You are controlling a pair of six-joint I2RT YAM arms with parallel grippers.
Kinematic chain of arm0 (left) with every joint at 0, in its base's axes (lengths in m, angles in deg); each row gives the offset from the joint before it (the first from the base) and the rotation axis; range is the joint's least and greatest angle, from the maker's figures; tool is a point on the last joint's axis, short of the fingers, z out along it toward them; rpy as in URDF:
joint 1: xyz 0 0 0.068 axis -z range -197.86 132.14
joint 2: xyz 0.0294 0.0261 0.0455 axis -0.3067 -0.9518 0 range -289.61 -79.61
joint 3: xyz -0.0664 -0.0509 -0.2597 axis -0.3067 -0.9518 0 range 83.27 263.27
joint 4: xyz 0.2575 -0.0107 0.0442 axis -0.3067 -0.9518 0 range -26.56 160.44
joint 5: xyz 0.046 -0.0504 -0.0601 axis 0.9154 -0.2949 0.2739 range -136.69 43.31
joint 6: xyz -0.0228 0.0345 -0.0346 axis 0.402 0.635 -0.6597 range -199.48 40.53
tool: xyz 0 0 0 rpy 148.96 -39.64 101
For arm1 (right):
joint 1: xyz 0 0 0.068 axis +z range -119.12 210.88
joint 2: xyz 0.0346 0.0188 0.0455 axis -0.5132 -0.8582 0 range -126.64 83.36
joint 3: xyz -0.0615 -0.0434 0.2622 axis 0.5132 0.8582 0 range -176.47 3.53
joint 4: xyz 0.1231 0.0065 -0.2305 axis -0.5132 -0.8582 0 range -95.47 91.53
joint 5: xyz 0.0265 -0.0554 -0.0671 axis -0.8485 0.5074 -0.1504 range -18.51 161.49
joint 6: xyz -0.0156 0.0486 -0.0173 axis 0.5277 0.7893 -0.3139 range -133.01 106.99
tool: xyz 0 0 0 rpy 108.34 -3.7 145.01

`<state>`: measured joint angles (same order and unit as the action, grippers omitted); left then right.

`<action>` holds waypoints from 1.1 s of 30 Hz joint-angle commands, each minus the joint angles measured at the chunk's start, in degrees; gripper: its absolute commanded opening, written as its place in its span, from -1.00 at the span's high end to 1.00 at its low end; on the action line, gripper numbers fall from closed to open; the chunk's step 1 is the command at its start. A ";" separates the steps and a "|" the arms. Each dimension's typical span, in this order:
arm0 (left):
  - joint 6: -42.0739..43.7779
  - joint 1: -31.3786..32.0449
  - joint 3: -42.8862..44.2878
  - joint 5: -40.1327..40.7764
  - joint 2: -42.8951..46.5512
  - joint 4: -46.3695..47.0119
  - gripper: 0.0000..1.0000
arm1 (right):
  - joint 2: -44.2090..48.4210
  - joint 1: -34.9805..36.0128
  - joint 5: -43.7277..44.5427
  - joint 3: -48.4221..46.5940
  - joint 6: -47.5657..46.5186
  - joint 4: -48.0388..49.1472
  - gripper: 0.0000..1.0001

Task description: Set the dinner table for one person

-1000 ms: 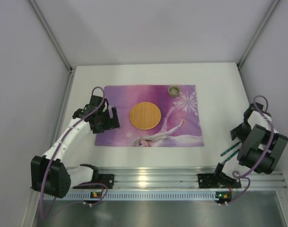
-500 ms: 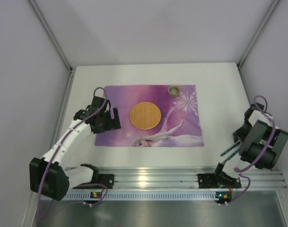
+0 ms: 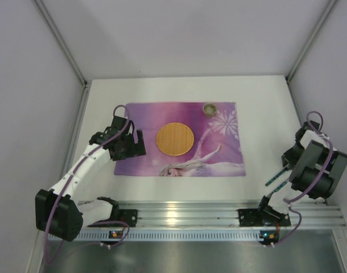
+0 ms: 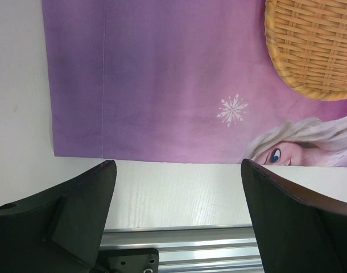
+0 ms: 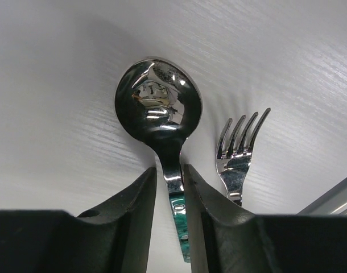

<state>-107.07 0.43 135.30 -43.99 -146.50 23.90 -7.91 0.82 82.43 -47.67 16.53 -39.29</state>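
The white dinner table carries a purple printed placemat with a round woven mat on it. A spoon and a fork, both with green handles, lie side by side on the table at the right. My right gripper is low over them, its fingers closed narrowly around the spoon's neck; the spoon lies on the table. My left gripper is wide open and empty above the placemat's near left corner.
A small round cup stands at the placemat's far edge. The ribbed aluminium rail runs along the near edge, also in the left wrist view. Enclosure walls stand left, right and behind.
My right arm has shifted slightly away over the cutlery. My left arm has barely moved.
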 commanded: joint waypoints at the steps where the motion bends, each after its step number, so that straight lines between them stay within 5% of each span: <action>1: -0.62 0.35 0.97 1.34 0.27 -0.04 -0.92 | -4.80 1.50 -2.85 3.74 1.40 7.50 0.43; 8: -0.88 0.35 0.88 1.96 0.36 -0.04 -0.91 | -5.68 6.50 1.01 2.07 0.34 7.25 1.00; 14: -1.14 0.44 0.79 2.66 0.45 -0.04 -0.92 | -2.96 14.05 2.86 -3.72 0.34 2.95 1.00; 22: -1.76 0.44 0.62 4.07 1.76 0.40 -0.92 | 1.44 37.87 7.34 -22.17 1.84 -8.65 1.00; 33: -2.11 0.44 0.53 6.00 3.70 0.58 -0.93 | -12.16 55.10 -8.39 -36.24 1.75 -3.22 1.00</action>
<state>-108.45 0.64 135.30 -39.62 -144.21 23.92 -15.86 53.82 78.40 -80.58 17.75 -43.47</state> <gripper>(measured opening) 0.965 0.079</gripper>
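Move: Between the right hand's nearly shut fingers is the neck of the spoon, whose middle lies about 3 cm back and 3 cm left. The fork's middle is some 7 cm back and 2 cm left; the plate's is about 46 cm left and 13 cm ahead, and the cup's roughly 33 cm left and 26 cm ahead, all near the hand's height. From the left hand the spoon is about 60 cm right, 6 cm back and 11 cm below. Closing the last of the gap, the right fingers pinch the spoon's neck just below the bowl. Slowly at first, then fast, the hand carries it about 30 cm left and 16 cm forward, rising some 12 cm, to above the placemat between plate and right edge. The wrist turns roughly 50 degrees counter-clockwise and tips the fingertips forward. ##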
